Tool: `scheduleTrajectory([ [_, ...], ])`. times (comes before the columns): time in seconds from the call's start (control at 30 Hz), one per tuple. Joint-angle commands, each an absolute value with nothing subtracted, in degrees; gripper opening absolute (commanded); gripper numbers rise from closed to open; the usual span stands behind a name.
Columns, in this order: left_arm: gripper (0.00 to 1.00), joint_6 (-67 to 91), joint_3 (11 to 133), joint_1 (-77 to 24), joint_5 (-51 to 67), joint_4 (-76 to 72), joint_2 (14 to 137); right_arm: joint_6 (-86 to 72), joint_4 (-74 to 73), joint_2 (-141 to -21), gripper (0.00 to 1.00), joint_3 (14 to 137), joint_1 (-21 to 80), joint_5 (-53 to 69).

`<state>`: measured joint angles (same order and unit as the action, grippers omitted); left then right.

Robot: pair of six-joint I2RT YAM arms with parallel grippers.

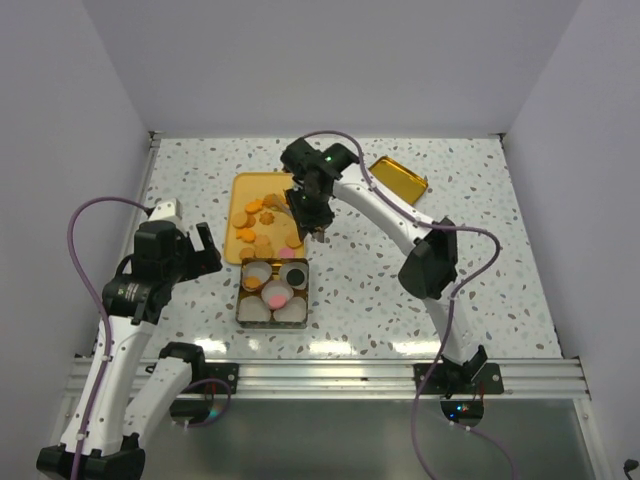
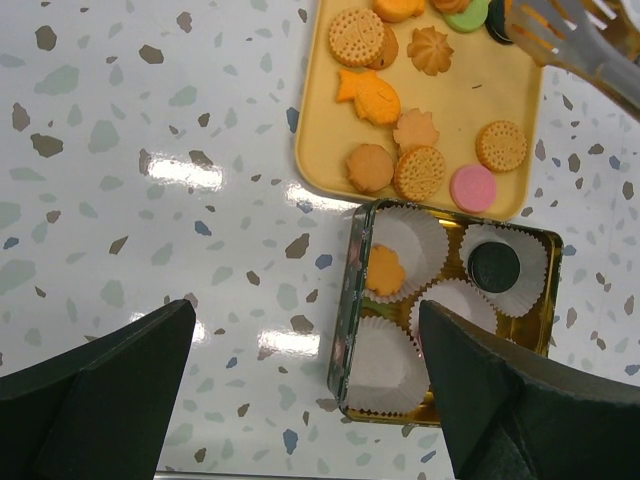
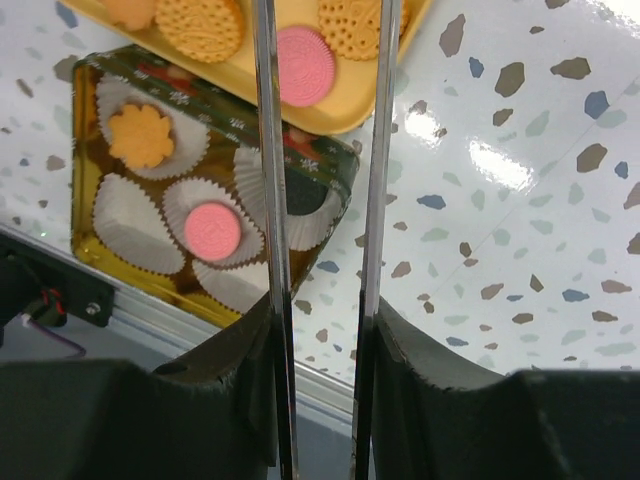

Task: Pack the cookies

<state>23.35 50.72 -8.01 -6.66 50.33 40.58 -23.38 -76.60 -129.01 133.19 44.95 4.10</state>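
The cookies [image 1: 262,222] lie on a yellow tray [image 1: 243,190]; several orange and tan ones and a pink one [image 2: 473,187] show in the left wrist view. A square tin [image 1: 241,300] with white paper cups holds an orange cookie [image 2: 385,270], a black one [image 2: 494,267] and a pink one [image 3: 212,230]. My right gripper [image 1: 310,205] is shut on metal tongs [image 3: 268,150], whose blades reach over the tray's right side [image 2: 570,40]; I see nothing between them. My left gripper [image 2: 305,340] is open and empty above the table, just left of the tin.
The tin's gold lid [image 1: 398,180] lies at the back, right of the tray. A metal rail [image 1: 330,375] runs along the table's near edge. White walls enclose the table on three sides.
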Motion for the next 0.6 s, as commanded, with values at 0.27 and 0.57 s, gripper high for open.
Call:
scheduleTrajectory([
  [0.27,1.0,23.38,51.33,-8.35,-7.91,48.25,39.99,-26.98,-74.0,-108.55,0.29,120.86,47.19,12.83],
  [0.57,1.0,23.64,51.15,-8.35,-7.91,48.25,40.17,-30.4,-69.97,-101.61,0.3,109.35,57.3,13.53],
])
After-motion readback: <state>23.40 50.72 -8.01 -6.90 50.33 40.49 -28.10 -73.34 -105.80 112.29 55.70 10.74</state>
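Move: The right hand holds the tongs, their tips reaching ahead and to its left over the tray with an orange cookie. The box they are taken to has its middle roughly 13 cm left of this hand, 2 cm back and 13 below. The black cookie in its far right cup is about 3 cm ahead and 7 left; the pink cookie on the tray is 9 ahead and 9 left. From the idle left hand the box lies some 8 cm ahead, 14 right and 18 below. The right hand keeps its grip on the tongs, still pinching the orange cookie, and draws back about 13 cm towards its own base, bringing the tips off the tray towards the box. It climbs steeply first, some 8 cm, then levels out and begins to sink slightly as the backward travel quickens, while the wrist rolls its left side up and turns counter-clockwise, each by about 10 degrees. ##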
